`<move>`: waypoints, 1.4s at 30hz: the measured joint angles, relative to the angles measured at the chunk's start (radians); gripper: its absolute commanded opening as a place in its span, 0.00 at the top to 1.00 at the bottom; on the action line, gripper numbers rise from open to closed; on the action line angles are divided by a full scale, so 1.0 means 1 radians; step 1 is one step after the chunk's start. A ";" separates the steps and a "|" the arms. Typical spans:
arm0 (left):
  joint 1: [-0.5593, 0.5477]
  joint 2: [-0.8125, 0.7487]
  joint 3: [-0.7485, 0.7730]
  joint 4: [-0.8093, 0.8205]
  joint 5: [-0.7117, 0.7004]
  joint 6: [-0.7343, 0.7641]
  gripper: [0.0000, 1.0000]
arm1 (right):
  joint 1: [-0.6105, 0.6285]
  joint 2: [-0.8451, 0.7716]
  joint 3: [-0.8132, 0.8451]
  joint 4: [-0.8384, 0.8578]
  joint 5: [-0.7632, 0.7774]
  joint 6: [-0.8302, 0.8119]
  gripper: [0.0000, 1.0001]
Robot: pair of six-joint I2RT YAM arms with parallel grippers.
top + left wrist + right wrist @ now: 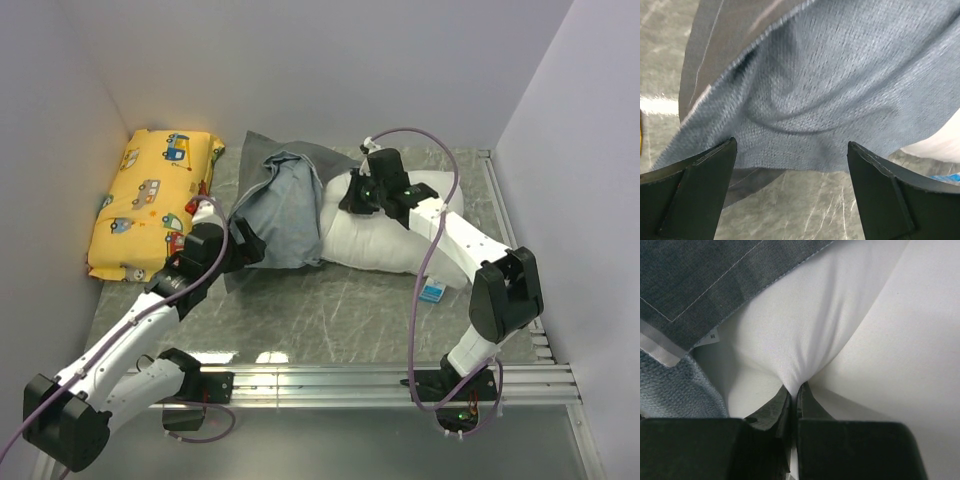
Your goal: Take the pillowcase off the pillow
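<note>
The white pillow [385, 240] lies across the middle of the table, its right part bare. The dark grey pillowcase [280, 205], turned partly inside out with its blue-grey inside showing, still covers the pillow's left end. My right gripper [352, 196] is shut on a pinch of the white pillow [805, 340] near the pillowcase hem [705, 285]. My left gripper [250, 243] is open at the pillowcase's left lower edge; in the left wrist view the blue-grey fabric [830, 95] hangs just beyond my open gripper [792, 165], with bare table between the fingers.
A yellow cartoon-car cushion [150, 200] lies at the far left against the wall. A small blue and white tag [432, 292] sticks out at the pillow's lower right. Grey walls close in the back and both sides. A metal rail [400, 380] runs along the near edge.
</note>
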 measured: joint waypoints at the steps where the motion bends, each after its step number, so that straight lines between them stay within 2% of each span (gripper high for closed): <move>1: -0.006 0.001 -0.009 0.004 -0.001 -0.002 0.02 | -0.002 0.000 0.003 -0.007 0.002 -0.002 1.00; 14: -0.089 0.087 -0.061 0.006 -0.054 -0.008 0.02 | -0.013 -0.002 0.057 -0.090 0.031 -0.020 1.00; 17: -0.112 0.116 -0.061 0.006 -0.063 -0.008 0.04 | -0.017 -0.002 0.064 -0.102 0.037 -0.022 1.00; 23: -0.140 0.166 -0.061 0.006 -0.087 -0.002 0.25 | -0.018 -0.004 0.069 -0.117 0.047 -0.022 1.00; 24: -0.142 0.180 -0.061 0.006 -0.099 -0.001 0.35 | -0.018 -0.004 0.072 -0.120 0.048 -0.022 1.00; 28: -0.142 0.237 -0.060 0.006 -0.137 0.006 0.52 | -0.018 -0.010 0.078 -0.134 0.058 -0.024 1.00; 29: -0.142 0.251 -0.058 0.005 -0.149 0.009 0.63 | -0.018 -0.013 0.078 -0.138 0.061 -0.025 1.00; 30: -0.142 0.263 -0.053 0.005 -0.159 0.008 0.67 | -0.018 -0.016 0.078 -0.141 0.065 -0.026 1.00; 31: -0.142 0.277 -0.046 0.005 -0.171 0.013 0.78 | -0.019 -0.019 0.078 -0.145 0.069 -0.027 1.00; 34: -0.142 0.294 -0.027 0.003 -0.205 0.013 0.94 | -0.022 -0.032 0.078 -0.157 0.074 -0.033 1.00; 36: -0.142 0.293 -0.012 0.003 -0.229 0.017 0.99 | -0.026 -0.040 0.078 -0.166 0.076 -0.037 1.00; 40: -0.132 0.293 0.023 -0.002 -0.273 0.019 1.00 | -0.036 -0.054 0.077 -0.174 0.086 -0.041 1.00; 42: -0.093 0.289 0.036 0.000 -0.277 0.018 1.00 | -0.042 -0.060 0.077 -0.175 0.090 -0.042 1.00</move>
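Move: Just under the open left hand, about 11 cm below it, lies the near edge of the pillowcase. The bunched body of the pillowcase is centred 13 cm ahead and 8 cm to the right, and the yellow pillow some 15 cm ahead and 24 cm to the left. The right hand already holds the white pillow, whose middle lies 11 cm to its right and 9 cm lower; the pillowcase's bunched middle is 16 cm to its left and 3 cm ahead. Sinking about 10 cm and drawing back a little, the left hand comes down on the near edge of the pillowcase, fingers tipping further down and its left side rolling up some 15 degrees. Its wide-open fingers shut fully on the edge, then it starts up and forward about 3 cm. Meanwhile the right hand keeps its pinch on the pillow and draws it right some 4 cm, rising slightly. ##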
